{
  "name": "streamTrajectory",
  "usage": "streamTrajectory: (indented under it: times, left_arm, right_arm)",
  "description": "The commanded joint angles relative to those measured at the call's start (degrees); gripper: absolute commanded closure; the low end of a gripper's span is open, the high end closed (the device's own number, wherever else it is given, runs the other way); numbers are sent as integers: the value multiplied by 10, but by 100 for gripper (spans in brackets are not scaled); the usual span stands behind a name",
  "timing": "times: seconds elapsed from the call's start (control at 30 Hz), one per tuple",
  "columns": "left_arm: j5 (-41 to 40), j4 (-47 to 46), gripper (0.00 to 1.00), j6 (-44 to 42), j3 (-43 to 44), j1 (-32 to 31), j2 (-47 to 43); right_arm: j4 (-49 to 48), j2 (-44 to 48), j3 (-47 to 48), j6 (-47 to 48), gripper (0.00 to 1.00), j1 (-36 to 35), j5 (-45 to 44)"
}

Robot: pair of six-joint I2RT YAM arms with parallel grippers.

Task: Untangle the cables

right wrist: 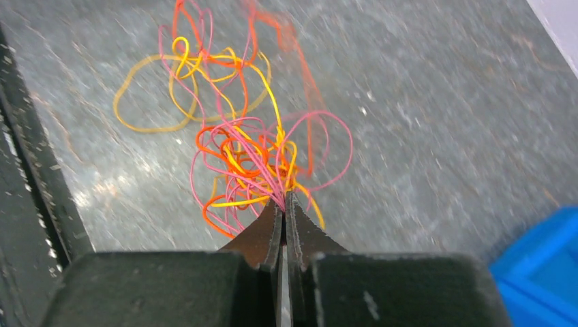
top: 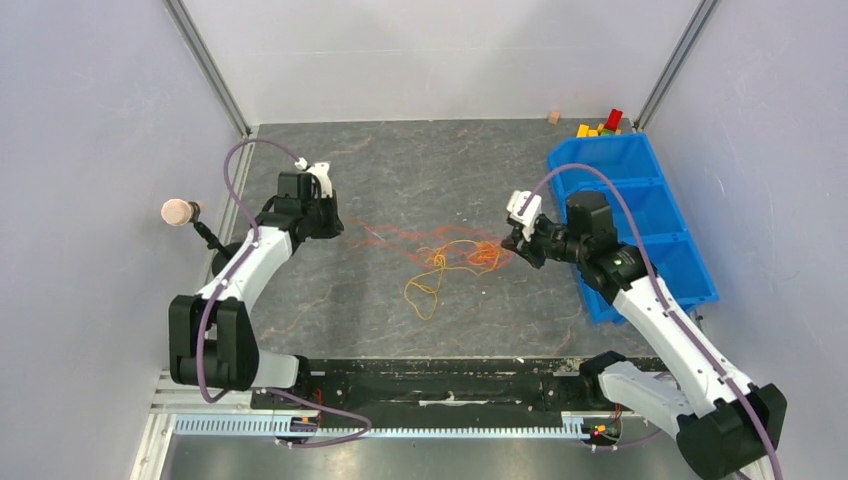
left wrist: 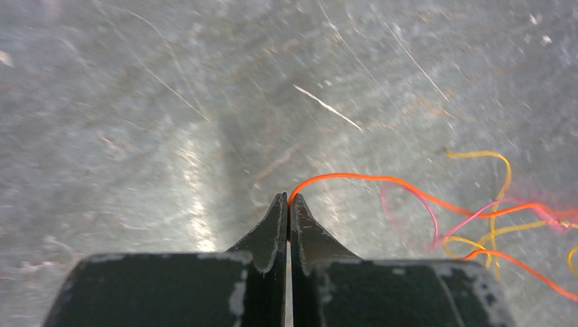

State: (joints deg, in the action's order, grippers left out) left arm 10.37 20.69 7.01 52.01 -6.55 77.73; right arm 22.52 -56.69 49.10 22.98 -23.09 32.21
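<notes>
The cables (top: 455, 258) lie as a loose tangle of orange, yellow and pink wires on the grey table, mid-centre. My left gripper (left wrist: 288, 199) is shut on the end of one orange cable (left wrist: 382, 180), which arcs off to the right toward the tangle (left wrist: 504, 218). It sits at the left of the table (top: 335, 226). My right gripper (right wrist: 283, 197) is shut on a bunch of pink, orange and yellow strands of the knot (right wrist: 252, 153), at the tangle's right side (top: 512, 243). A yellow loop (right wrist: 146, 99) spreads beyond it.
A blue compartment bin (top: 640, 215) stands right of the right gripper, its corner showing (right wrist: 545, 266) in the right wrist view. Coloured blocks (top: 600, 125) lie behind it at the back. A pink-tipped microphone (top: 180, 212) pokes in at the left wall.
</notes>
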Motion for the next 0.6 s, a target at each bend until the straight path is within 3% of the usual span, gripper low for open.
streamTrajectory:
  times: [0.0,0.27,0.57]
  left_arm:
    - [-69,-8,98,-69,61,18,36]
    - [-113,-19,98,-110,171,56,145]
    - [-176,-35,98,-126,282,84,271]
  right_arm:
    - [83,35,-15,78,100,48,-38]
    - [152,55,-32,148,100,146,-53]
    - [211,56,-27,200,100,205,-33]
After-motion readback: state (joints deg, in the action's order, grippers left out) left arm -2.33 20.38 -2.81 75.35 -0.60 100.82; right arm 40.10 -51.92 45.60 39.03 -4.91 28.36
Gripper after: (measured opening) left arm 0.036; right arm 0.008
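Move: The knotted clump of cables hangs just under the right gripper's shut fingers, about 8 cm to that hand's left, level with it fore and aft, and some 10 cm lower. From the left gripper, which pinches an orange strand, the clump is roughly 38 cm right and 7 cm back, at about its height. The loose yellow loop lies about 20 cm left of the right gripper, 2 cm back and 19 cm below; the blue tray's near compartment is around 42 cm to its right. Pull the cables apart with both grippers kept shut: take the left one, still pinching the orange strand, about 12 cm forward and 8 cm left, away from the clump, staying level and rolling its left side up. Meanwhile draw the right one, still holding the pink strands, some 11 cm right towards the blue tray and 5 cm down, tipping its fingers down and turning clockwise. ##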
